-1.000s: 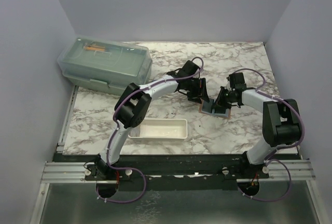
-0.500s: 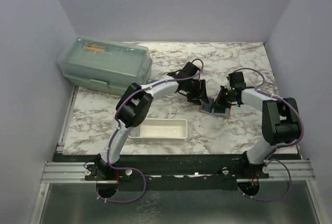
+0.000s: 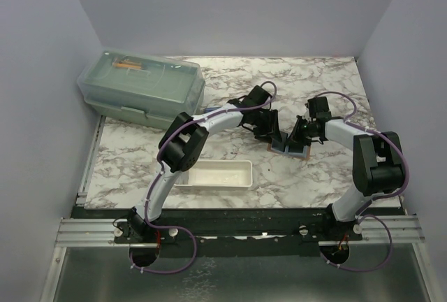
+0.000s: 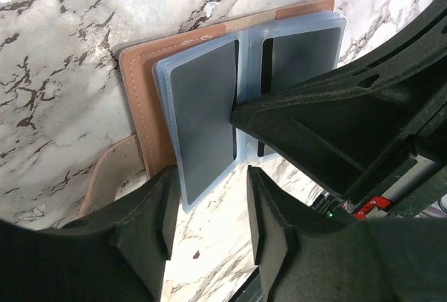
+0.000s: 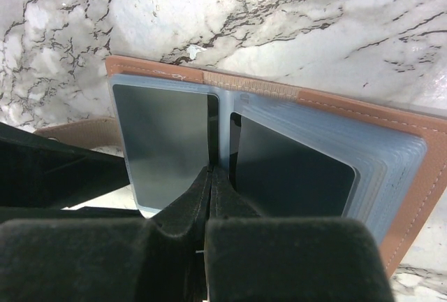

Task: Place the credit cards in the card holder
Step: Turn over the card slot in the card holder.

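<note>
The tan card holder (image 4: 148, 82) lies open on the marble, its clear sleeves spread in two pages. A dark blue-grey credit card (image 4: 202, 113) fills the left page and another card (image 4: 304, 47) the right one. My right gripper (image 5: 211, 173) is shut, its joined tips resting on the fold between the two cards (image 5: 164, 141) (image 5: 286, 169). My left gripper (image 4: 208, 207) is open with the corner of the left sleeve between its fingers. From above, both grippers meet over the holder (image 3: 297, 152), which they mostly hide.
A white tray (image 3: 213, 174) sits near the front, left of the holder. A green lidded box (image 3: 143, 89) stands at the back left. The holder's closing strap (image 5: 77, 133) lies flat beside its left edge. Purple walls enclose the table.
The left arm has shifted slightly right toward the holder and its jaws have narrowed a little. The right gripper has stayed shut on the fold.
</note>
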Available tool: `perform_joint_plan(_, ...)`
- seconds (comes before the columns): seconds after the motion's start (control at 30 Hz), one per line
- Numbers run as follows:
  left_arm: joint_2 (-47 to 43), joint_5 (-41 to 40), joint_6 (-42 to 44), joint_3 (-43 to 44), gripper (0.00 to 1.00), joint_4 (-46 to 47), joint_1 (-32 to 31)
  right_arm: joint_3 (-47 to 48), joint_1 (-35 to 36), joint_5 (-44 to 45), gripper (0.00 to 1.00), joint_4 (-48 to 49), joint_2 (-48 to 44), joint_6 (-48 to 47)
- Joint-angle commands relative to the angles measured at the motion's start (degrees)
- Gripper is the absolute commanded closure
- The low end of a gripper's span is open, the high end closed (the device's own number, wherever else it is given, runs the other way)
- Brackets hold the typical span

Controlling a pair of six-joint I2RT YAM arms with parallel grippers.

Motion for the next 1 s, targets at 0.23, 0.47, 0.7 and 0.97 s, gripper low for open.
perform_joint_plan(0.23,-0.8,1.1,-0.7,4.3,0.58,0.9,-2.9,-0.3,0.4,2.5,0.99,0.4,1.4,0.6)
perform_joint_plan(0.47,-0.7,1.8,-1.2,5.3,0.57,0.9,-3.4,1.5,0.3,3.7,0.88,-1.7,-1.0,2.3)
perform_joint_plan(0.7,0.0,2.2,-1.4,6.2,0.56,1.0,-3.7,2.6,0.2,5.6,0.84,-4.1,-2.4,3.1)
perform_joint_plan(0.97,1.0,2.5,-1.7,8.2,0.53,1.0,-3.9,3.7,-0.6,6.3,0.74,-6.8,-5.9,3.6)
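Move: The left card slot, flat in the open card holder, has its middle about 2 cm ahead of the left hand, 1 cm to its right and 3 cm below; the holder's tab is some 4 cm left, 1 cm ahead and equally low. From the right hand that slot lies about 3 cm left and 1 cm ahead, at tip height. The crease is right at the right fingertips; the right card slots lie 3 cm right of them, level fore and aft. Rightward and up together, roughly 3 cm each way and a little back, the left hand levers up the left slot's free edge on its lower finger towards the crease, its part-open fingers closing slightly. The right hand's shut fingertips, at first resting on the crease, then rise about 2 cm, drift right and part slightly. ##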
